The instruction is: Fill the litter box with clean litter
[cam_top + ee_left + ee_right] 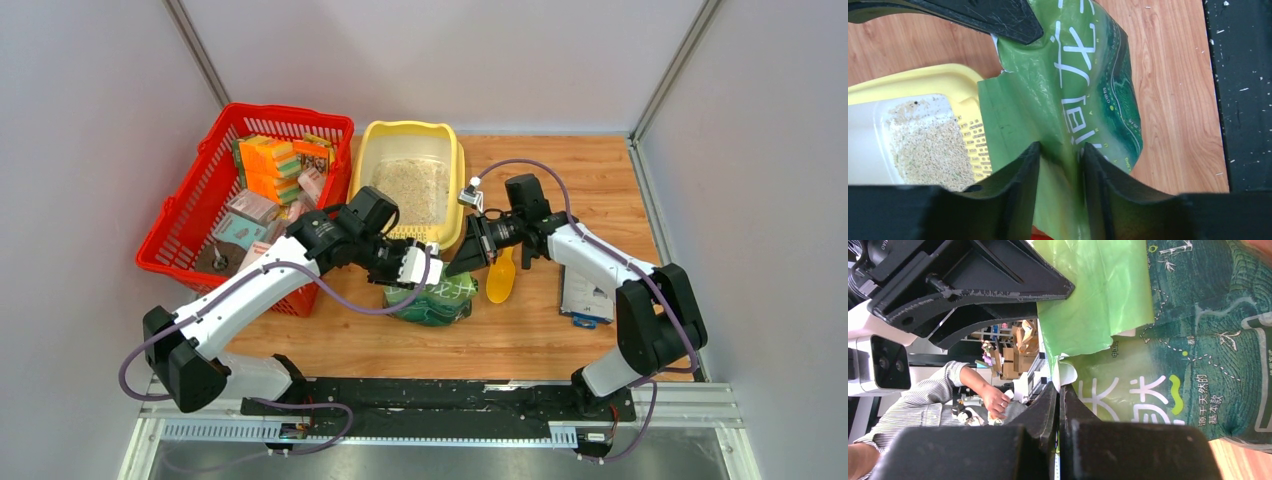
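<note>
The pale yellow litter box [400,130] stands at the back of the table with a patch of beige clean litter [412,190] in it. Its slotted lip [975,145] and the litter [928,150] show in the left wrist view. A green pouch [435,298] with white characters sits in front of the box. My left gripper [415,265] [1060,150] is closing on a bunched fold of the pouch [1088,90]. From the right, my right gripper [462,258] [1059,387] is shut on the torn top edge of the pouch [1173,365].
A red mesh basket [180,225] full of small packages stands left of the litter box. A yellow scoop [500,280] lies on the wood just right of the pouch. A white and blue packet [585,295] lies by the right arm.
</note>
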Tool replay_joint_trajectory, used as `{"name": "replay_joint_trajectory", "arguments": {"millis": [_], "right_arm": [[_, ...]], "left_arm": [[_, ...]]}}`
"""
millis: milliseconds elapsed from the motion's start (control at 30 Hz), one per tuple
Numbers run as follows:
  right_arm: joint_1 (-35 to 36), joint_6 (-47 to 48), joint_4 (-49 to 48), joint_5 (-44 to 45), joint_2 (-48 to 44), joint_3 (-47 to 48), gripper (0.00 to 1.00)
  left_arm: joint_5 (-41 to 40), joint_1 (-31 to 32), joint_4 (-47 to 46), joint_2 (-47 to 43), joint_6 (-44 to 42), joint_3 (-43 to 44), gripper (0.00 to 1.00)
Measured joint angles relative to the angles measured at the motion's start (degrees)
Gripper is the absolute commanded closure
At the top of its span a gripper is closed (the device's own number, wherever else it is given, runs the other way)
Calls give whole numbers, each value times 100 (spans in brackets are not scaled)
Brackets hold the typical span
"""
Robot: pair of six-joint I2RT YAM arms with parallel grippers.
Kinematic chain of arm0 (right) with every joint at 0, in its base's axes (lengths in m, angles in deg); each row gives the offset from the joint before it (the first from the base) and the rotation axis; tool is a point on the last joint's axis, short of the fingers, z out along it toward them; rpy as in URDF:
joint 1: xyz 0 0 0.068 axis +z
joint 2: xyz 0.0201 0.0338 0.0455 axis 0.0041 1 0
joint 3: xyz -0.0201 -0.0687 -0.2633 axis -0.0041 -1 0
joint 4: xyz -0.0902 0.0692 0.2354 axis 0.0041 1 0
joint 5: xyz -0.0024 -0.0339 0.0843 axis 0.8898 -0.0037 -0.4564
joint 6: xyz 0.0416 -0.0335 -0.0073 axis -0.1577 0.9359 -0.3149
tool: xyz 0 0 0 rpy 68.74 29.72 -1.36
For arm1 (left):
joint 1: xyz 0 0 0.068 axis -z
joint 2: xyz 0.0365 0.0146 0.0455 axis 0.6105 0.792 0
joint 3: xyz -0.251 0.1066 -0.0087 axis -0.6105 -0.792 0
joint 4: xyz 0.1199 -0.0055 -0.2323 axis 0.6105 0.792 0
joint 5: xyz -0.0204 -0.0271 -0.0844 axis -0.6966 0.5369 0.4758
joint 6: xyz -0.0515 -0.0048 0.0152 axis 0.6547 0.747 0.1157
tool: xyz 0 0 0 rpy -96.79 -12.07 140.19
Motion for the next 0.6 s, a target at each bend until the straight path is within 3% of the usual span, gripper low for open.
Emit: {"name": "replay_joint_trajectory", "arguments": {"millis": [100, 267, 300, 433, 600], "right_arm": [[0, -66, -2, 7, 0, -7, 100], [2, -229, -2, 48, 0, -13, 100], [2, -271, -9, 55, 0, -24, 97], [-17, -507, -2, 70, 0, -74, 67], [-402, -313, 415, 131, -2, 103, 54]], "left_arm": [[26, 7, 68, 15, -17, 0, 76], [-57, 26, 52, 39, 48, 0, 88], [-74, 28, 37, 39, 87, -4, 92], [-105, 31, -57, 39, 332, -68, 100], [-173, 31, -273, 35, 804, -131, 100]]}}
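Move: The gathered upper left edge of the green litter bag is already between my half-open left fingers, within a centimetre or two. From that hand, the bag's body is about 5 cm to the right and 11 cm lower, and the litter box's middle is roughly 28 cm ahead. My closed right fingers hold the bag's other top corner, its body being about 5 cm to their left and 11 cm below. From them, the yellow scoop lies some 8 cm ahead, 14 cm right and 20 cm down. I shut my left fingers fully on the gathered bag film and pinch it, keeping that hand almost in place, with a slight counter-clockwise wrist turn at the end. Once they are nearly closed, my right fingers open a bit under halfway, let go of their corner, and the hand starts forward and to the right, about 2 cm, away from the bag. ##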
